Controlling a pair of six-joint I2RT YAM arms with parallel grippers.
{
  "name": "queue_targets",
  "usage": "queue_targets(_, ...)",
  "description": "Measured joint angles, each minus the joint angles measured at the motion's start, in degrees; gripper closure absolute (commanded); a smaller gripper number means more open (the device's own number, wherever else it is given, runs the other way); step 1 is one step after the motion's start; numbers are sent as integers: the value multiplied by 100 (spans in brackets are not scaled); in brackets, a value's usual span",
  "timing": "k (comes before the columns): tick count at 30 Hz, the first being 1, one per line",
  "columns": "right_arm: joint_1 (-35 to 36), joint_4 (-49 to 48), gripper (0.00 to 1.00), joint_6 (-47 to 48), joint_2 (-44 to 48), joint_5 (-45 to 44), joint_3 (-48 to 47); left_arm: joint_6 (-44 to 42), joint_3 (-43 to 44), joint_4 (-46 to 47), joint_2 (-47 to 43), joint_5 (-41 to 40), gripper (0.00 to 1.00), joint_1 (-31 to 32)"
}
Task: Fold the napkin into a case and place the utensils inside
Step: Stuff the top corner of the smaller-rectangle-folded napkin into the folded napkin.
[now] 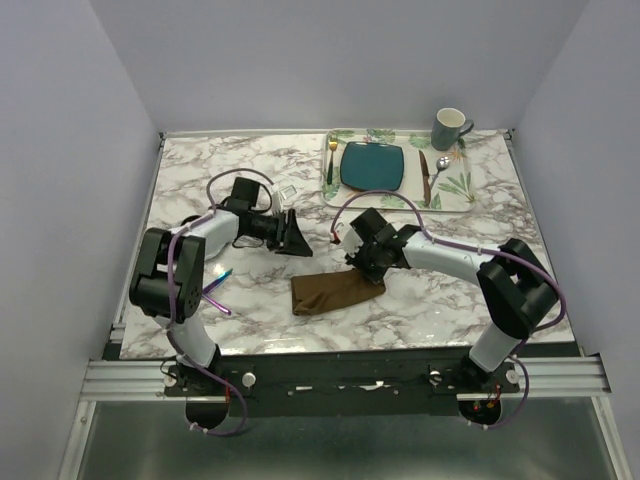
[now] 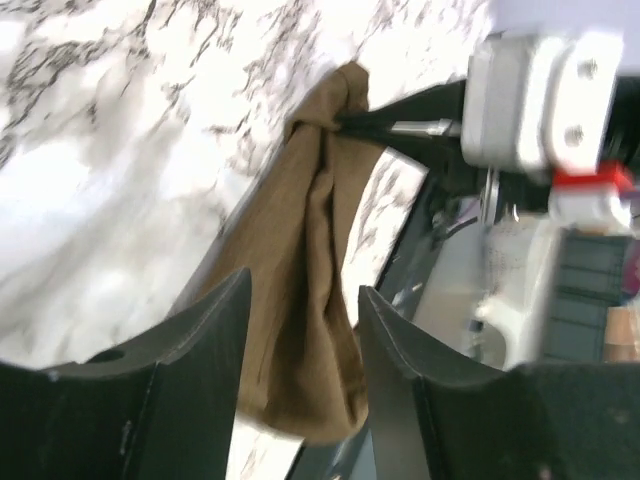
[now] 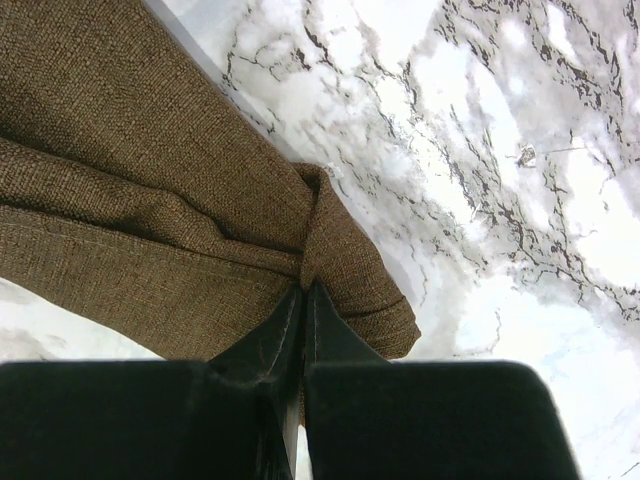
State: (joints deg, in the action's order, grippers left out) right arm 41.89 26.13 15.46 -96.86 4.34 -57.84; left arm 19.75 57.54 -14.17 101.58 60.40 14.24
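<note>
The dark brown napkin [image 1: 328, 293] lies folded into a long strip on the marble table, near the front middle. My right gripper [image 1: 372, 272] is shut on its bunched right end, and in the right wrist view the fingertips [image 3: 305, 287] pinch a fold of the napkin [image 3: 130, 200]. My left gripper [image 1: 296, 236] hangs open to the upper left of the cloth, not touching it. In the left wrist view the napkin [image 2: 300, 220] shows beyond that gripper's [image 2: 300, 285] spread fingers. Slim iridescent utensils [image 1: 217, 289] lie beside the left arm's base.
A leaf-printed placemat [image 1: 455, 185] at the back right carries a teal plate [image 1: 372, 166], a gold fork [image 1: 331, 158], a dark knife [image 1: 424, 178] and a spoon [image 1: 441, 166]. A grey mug [image 1: 450, 128] stands at its far corner. White walls enclose the table.
</note>
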Motion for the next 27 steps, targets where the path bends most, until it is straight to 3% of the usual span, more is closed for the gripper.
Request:
queue_targets(2,0,0,89,-13,0,0,0,-1110,125,-841,-415,-181,32,-118)
queue_targets(6,0,4,89,-44,-2,0,-7,-2732,262,-2061,-1132,-494,27,-50)
queue_targets(10,-2,31,89,-48,-24,2,-35,-3851,90,-2841,-1926,-968,21,378)
queue_targets(16,-37,55,89,-81,-52,9,-68,-4153,-422,-2782,-2542,-1836,25,1755)
queue_targets(27,-39,50,89,-155,-52,85,-72,-3729,-632,-2009,-2028,-3067,25,2614)
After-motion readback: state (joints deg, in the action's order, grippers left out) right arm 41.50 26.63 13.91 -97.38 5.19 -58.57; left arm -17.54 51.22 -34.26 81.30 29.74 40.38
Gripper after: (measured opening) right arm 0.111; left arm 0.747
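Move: The napkin's loose near-left corner lies about 13 cm back from the left hand, 2 cm to its left and some 7 cm below. The folded napkin's middle is roughly 10 cm back and 6 cm right. The right gripper, pinching the far-right end, is about 7 cm back and 14 cm right; the gold spoon lies some 11 cm back and 22 cm left. From the right hand, the corner is about 14 cm left and 7 cm back, near table level. The left hand swings back about 12 cm towards the napkin's loose near-left corner, first bowing up and left some 3 cm, then sinking to a little below its starting height and stopping short above the cloth. Along the way its wrist turns clockwise and tips the fingers from a shallow slant to about 50 degrees below level, the fingers spreading from half to three-quarters open, while the right hand stays still, keeping its pinch on the other end. ##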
